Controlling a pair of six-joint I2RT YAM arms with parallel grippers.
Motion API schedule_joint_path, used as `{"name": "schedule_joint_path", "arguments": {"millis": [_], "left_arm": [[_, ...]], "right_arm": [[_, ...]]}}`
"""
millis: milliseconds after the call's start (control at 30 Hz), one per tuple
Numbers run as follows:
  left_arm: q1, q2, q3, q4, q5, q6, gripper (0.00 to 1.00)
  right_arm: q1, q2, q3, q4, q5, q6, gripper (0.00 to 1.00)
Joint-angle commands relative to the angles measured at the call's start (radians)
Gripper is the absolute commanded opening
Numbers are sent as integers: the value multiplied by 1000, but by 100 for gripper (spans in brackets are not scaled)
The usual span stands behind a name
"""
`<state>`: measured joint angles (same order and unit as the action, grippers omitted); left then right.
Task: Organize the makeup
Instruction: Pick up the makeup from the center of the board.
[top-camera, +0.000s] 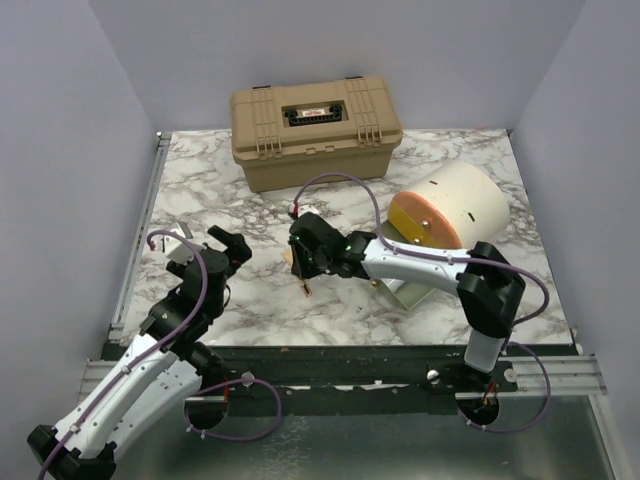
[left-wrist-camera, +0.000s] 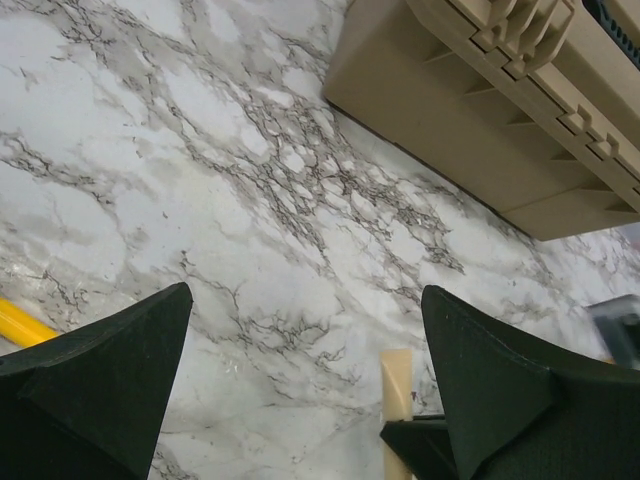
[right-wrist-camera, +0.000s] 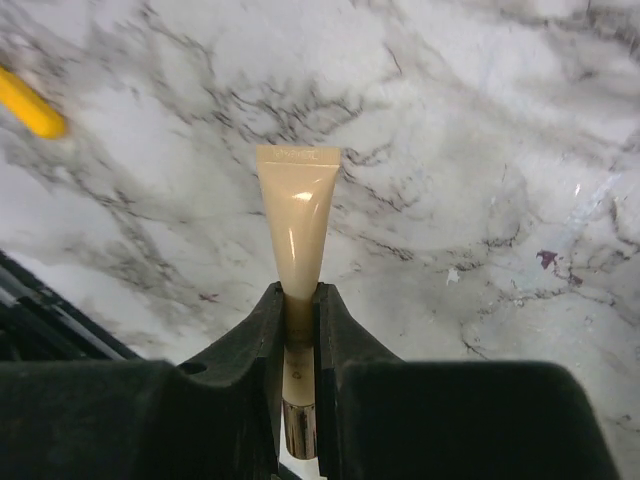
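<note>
A pale cream tube (right-wrist-camera: 297, 215) with a metallic cap is clamped between the jaws of my right gripper (right-wrist-camera: 298, 300), which is shut on its lower part. The tube's flat end points away from the gripper, low over the marble; I cannot tell if it touches. In the top view the right gripper (top-camera: 299, 268) is at the table's middle. My left gripper (top-camera: 232, 243) hangs open just to its left, nothing between its fingers (left-wrist-camera: 100, 390). The left wrist view shows the same tube (left-wrist-camera: 397, 372) by its right finger. A thick yellow stick (right-wrist-camera: 28, 103) lies on the marble nearby, its rounded end seen in the right wrist view (left-wrist-camera: 20, 322).
The big tan hard case (top-camera: 316, 132) stands shut at the back centre. A cream-and-orange rigid round container (top-camera: 450, 210) lies on its side at the right. A pale open box (top-camera: 408, 296) lies under the right forearm. Grey walls enclose the marble table (top-camera: 250, 190).
</note>
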<state>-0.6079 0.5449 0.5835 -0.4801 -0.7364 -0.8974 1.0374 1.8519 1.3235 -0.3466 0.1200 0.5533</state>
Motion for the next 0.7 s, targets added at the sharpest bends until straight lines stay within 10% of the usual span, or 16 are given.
{"name": "schedule_joint_path", "arguments": {"millis": [0,667], "left_arm": [[5,23,16,20,34,-14,99],[4,160,12,125,178,24,99]], "right_arm": [[1,-74,-12,81,63,-46,4],[1,-403,-292,168,304,70,4]]}}
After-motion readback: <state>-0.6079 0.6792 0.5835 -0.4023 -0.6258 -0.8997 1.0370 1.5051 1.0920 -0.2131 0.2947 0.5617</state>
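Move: The right hand already holds the makeup tube clear of the board; the open drawer lies about 22 cm to its right, roughly level with it fore and aft and some 4 cm lower. The rounded organizer body stands some 12 cm ahead and 33 cm to the right of this hand, and the toolbox about 27 cm ahead and 3 cm right. From the empty left hand the drawer is about 39 cm right, level fore and aft, 16 cm down. Keeping its pinch on the middle of the makeup tube, the right hand goes on lifting, up about 8 cm in all, and after the first quick rise also swings about 5 cm right towards the open drawer, its fingers tipping up and out from the board by roughly 15 degrees. Meanwhile the left hand, empty and wide open, eases right and a little down over the bare board, touching nothing. ##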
